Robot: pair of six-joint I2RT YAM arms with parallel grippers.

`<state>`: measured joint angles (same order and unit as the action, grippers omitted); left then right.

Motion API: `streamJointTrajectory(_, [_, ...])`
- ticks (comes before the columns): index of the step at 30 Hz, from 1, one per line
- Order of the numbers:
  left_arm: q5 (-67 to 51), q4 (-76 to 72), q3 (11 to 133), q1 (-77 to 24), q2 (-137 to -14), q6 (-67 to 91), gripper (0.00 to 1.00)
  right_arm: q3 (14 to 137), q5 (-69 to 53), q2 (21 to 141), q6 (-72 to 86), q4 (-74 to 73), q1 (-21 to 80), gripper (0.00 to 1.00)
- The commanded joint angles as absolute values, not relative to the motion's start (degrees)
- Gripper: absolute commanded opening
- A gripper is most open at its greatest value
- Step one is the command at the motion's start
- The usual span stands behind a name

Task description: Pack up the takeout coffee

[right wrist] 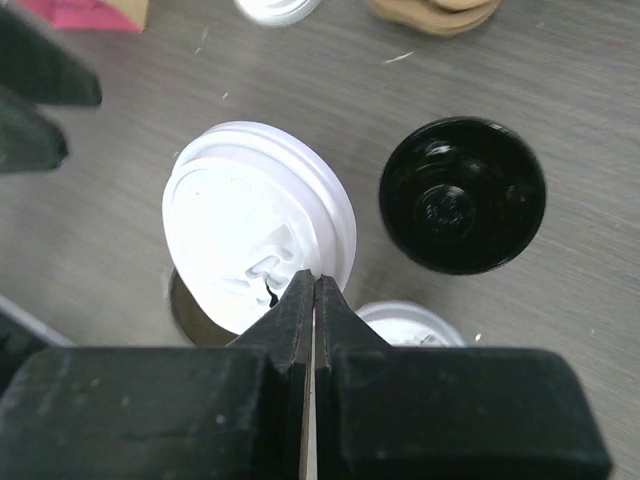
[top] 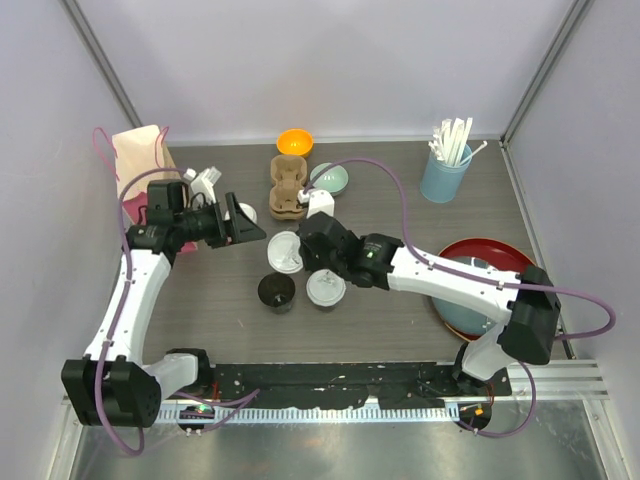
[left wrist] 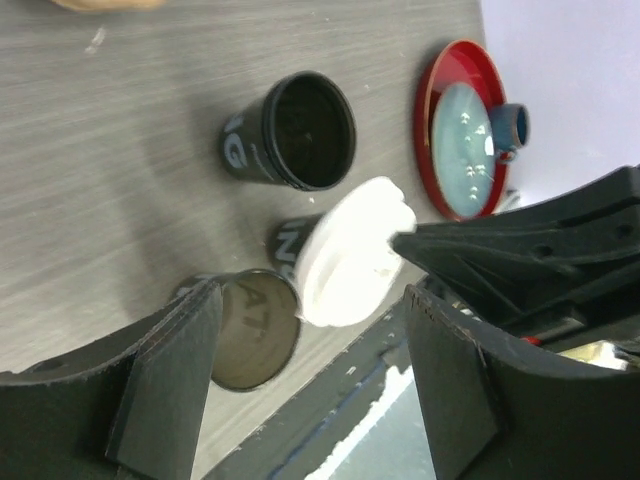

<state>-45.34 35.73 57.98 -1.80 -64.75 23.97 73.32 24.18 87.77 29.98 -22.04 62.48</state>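
Observation:
My right gripper (right wrist: 313, 285) is shut on the near edge of a white lid (right wrist: 255, 225), holding it tilted over an uncovered black cup of brown coffee (right wrist: 182, 305). In the top view this gripper (top: 300, 248) and lid (top: 285, 250) are mid-table. An empty black cup (right wrist: 463, 195) stands beside them, and a lidded cup (top: 326, 288) a little nearer. My left gripper (left wrist: 310, 390) is open just left of the coffee cup (left wrist: 250, 330), with nothing between its fingers (left wrist: 165, 390).
A brown cup carrier (top: 288, 185) lies behind the cups, with an orange bowl (top: 294, 142) and a pale teal bowl (top: 332, 180). A blue tumbler of straws (top: 445, 172) stands back right, a red plate (top: 505, 250) right, a paper bag (top: 140, 160) back left.

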Motion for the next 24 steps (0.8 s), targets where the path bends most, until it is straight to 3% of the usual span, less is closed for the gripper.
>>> streamJointTrajectory(1, [-37.5, 44.7, 64.4, -1.6, -63.3, 10.7, 0.77, 85.1, 14.4, 89.5, 27.5, -32.7, 61.9, 0.01])
streamJointTrajectory(7, [-34.2, 48.1, 64.1, -0.5, -63.2, 5.5, 0.76, 92.1, -1.3, 95.3, 25.3, -40.6, 60.6, 0.01])
streamJointTrajectory(18, [-32.3, 48.4, 61.7, 1.3, -63.3, 2.8, 0.5, 101.2, -2.9, 107.5, 22.2, -49.6, 60.2, 0.01])
streamJointTrajectory(24, [-33.4, 48.0, 60.9, 1.3, -63.6, 2.6, 0.44, 104.1, -1.2, 109.7, 21.5, -52.0, 60.2, 0.01])
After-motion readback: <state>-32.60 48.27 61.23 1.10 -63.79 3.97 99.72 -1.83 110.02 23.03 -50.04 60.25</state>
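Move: The right hand already pinches a white lid by its edge; the open cup it is for has its middle about 6 cm back, 6 cm left and 11 cm below this hand. A lidded cup stands some 10 cm to the right of that open cup, level with it, and a second open cup about 4 cm ahead and 3 cm right of the hand, also 11 cm below. From the empty left hand the first open cup lies roughly 8 cm back, 4 cm right and 13 cm down. Keeping its pinch on the lid, the right hand lifts about 3.5 cm while swinging left, then draws back and sinks some 9 cm onto the near open cup, tipping its fingers downward and turning counter-clockwise so the lid comes against the rim. The empty left hand pulls away about 5 cm to its left and ends a little lower, rolling its left side up some 20 degrees as its fingers partly close. ##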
